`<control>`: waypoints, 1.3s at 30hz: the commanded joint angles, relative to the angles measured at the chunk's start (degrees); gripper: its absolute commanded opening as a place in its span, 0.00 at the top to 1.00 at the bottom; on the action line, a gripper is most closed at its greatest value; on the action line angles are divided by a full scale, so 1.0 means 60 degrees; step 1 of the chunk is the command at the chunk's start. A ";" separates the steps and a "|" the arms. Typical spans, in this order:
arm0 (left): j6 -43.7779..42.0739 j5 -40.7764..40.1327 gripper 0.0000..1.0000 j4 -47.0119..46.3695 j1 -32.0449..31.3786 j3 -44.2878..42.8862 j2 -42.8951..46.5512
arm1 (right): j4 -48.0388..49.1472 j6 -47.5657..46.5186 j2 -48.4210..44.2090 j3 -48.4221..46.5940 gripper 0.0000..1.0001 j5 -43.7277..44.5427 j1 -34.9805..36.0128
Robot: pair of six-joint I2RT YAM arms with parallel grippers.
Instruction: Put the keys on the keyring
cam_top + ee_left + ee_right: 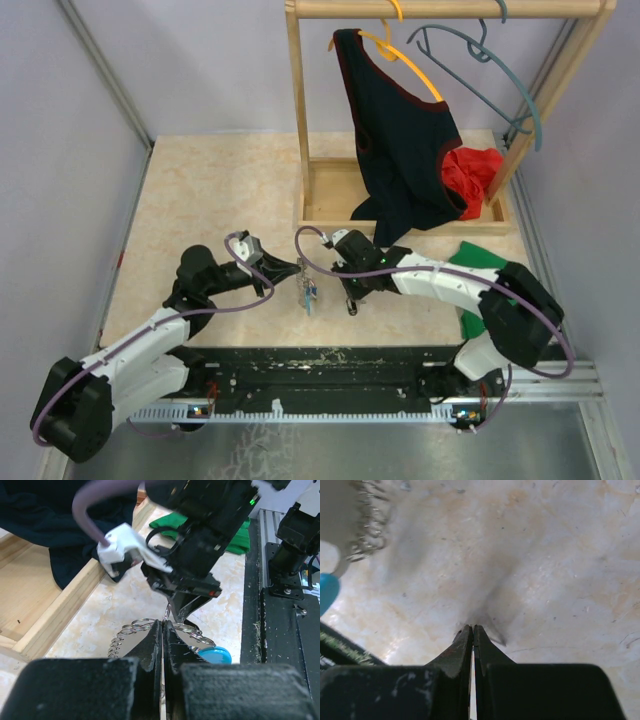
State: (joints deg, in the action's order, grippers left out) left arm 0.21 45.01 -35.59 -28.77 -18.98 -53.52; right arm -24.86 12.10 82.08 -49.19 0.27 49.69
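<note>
In the top view my left gripper is shut on the keyring, which hangs below its tips above the table. A small cluster of keys dangles there, too small to tell apart. In the left wrist view the fingers are pressed together on a thin wire, with small rings and grey coil on either side and a light-blue piece to the right. My right gripper is shut just right of the keys, its tips down at the tabletop; nothing shows between them. Coil and the blue piece lie at that view's left edge.
A wooden rack stands at the back with a dark top on an orange hanger and a grey-blue hanger. Red cloth lies in its base, green cloth by the right arm. A black rail lines the near edge.
</note>
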 commanded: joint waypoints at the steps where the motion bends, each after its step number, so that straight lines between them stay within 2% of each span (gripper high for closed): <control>1: 0.0041 -0.0059 0.99 -0.0357 -0.0009 0.0058 0.0264 | 0.0392 0.0090 0.0844 -0.0449 1.00 0.0671 -0.0291; 7: -0.0004 -0.0110 0.99 -0.0264 -0.0009 0.0058 0.0328 | 0.0890 -0.0168 0.1763 -0.0880 1.00 0.0956 -0.0512; 12: -0.0016 -0.0089 0.99 -0.0264 -0.0009 0.0051 0.0275 | 0.1164 -0.0319 0.1852 -0.0887 0.89 0.0949 -0.0560; 15: -0.0003 -0.0101 0.99 -0.0264 -0.0009 0.0029 0.0262 | 0.1618 -0.0640 0.1118 -0.0570 0.79 0.0641 -0.0562; 20: 0.0080 -0.0234 0.99 -0.0292 -0.0010 0.0055 0.0253 | 0.3093 -0.1662 -0.1061 0.0375 0.62 0.0017 -0.0562; 23: 0.0122 -0.0210 0.99 -0.0336 -0.0009 0.0058 0.0201 | 0.4074 -0.2218 -0.2171 0.0911 0.62 -0.0554 -0.0550; 27: 0.0205 -0.0276 0.99 -0.0381 -0.0009 0.0058 0.0145 | 0.5357 -0.2838 -0.2925 0.1419 0.61 -0.1465 -0.0494; 39: 0.0360 -0.0471 0.99 -0.0396 -0.0009 0.0088 0.0129 | 0.8284 -0.3903 -0.3417 0.2496 0.65 -0.2104 0.0438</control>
State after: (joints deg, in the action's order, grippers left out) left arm 1.56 42.59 -35.40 -28.77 -18.74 -52.86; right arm 14.74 -8.62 63.59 -34.79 -10.00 51.07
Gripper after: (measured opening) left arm 0.009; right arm 0.355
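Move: The right gripper holds the black car key; its set-down spot on the table lies about 4 cm ahead, level sideways, and 4 cm below. From the right hand, the keyring's middle hangs about 10 cm left, 1 cm back and 7 cm higher; the tray corner is some 18 cm ahead, 13 cm left, and the navy cloth's hem 15 cm ahead, 9 cm right, both near table height. From the left hand the spot is 4 cm ahead, 11 cm right, 18 cm below. Lower the right gripper about 4 cm with the black key, carry it forward some 4 cm low over the table, and open the fingers part way to let go. Then lift clear some 16 cm, swinging left and lastly back towards the ring pinched in the left gripper, tilting the fingertips up to nearly level. Keep the left gripper still, holding the keyring. ##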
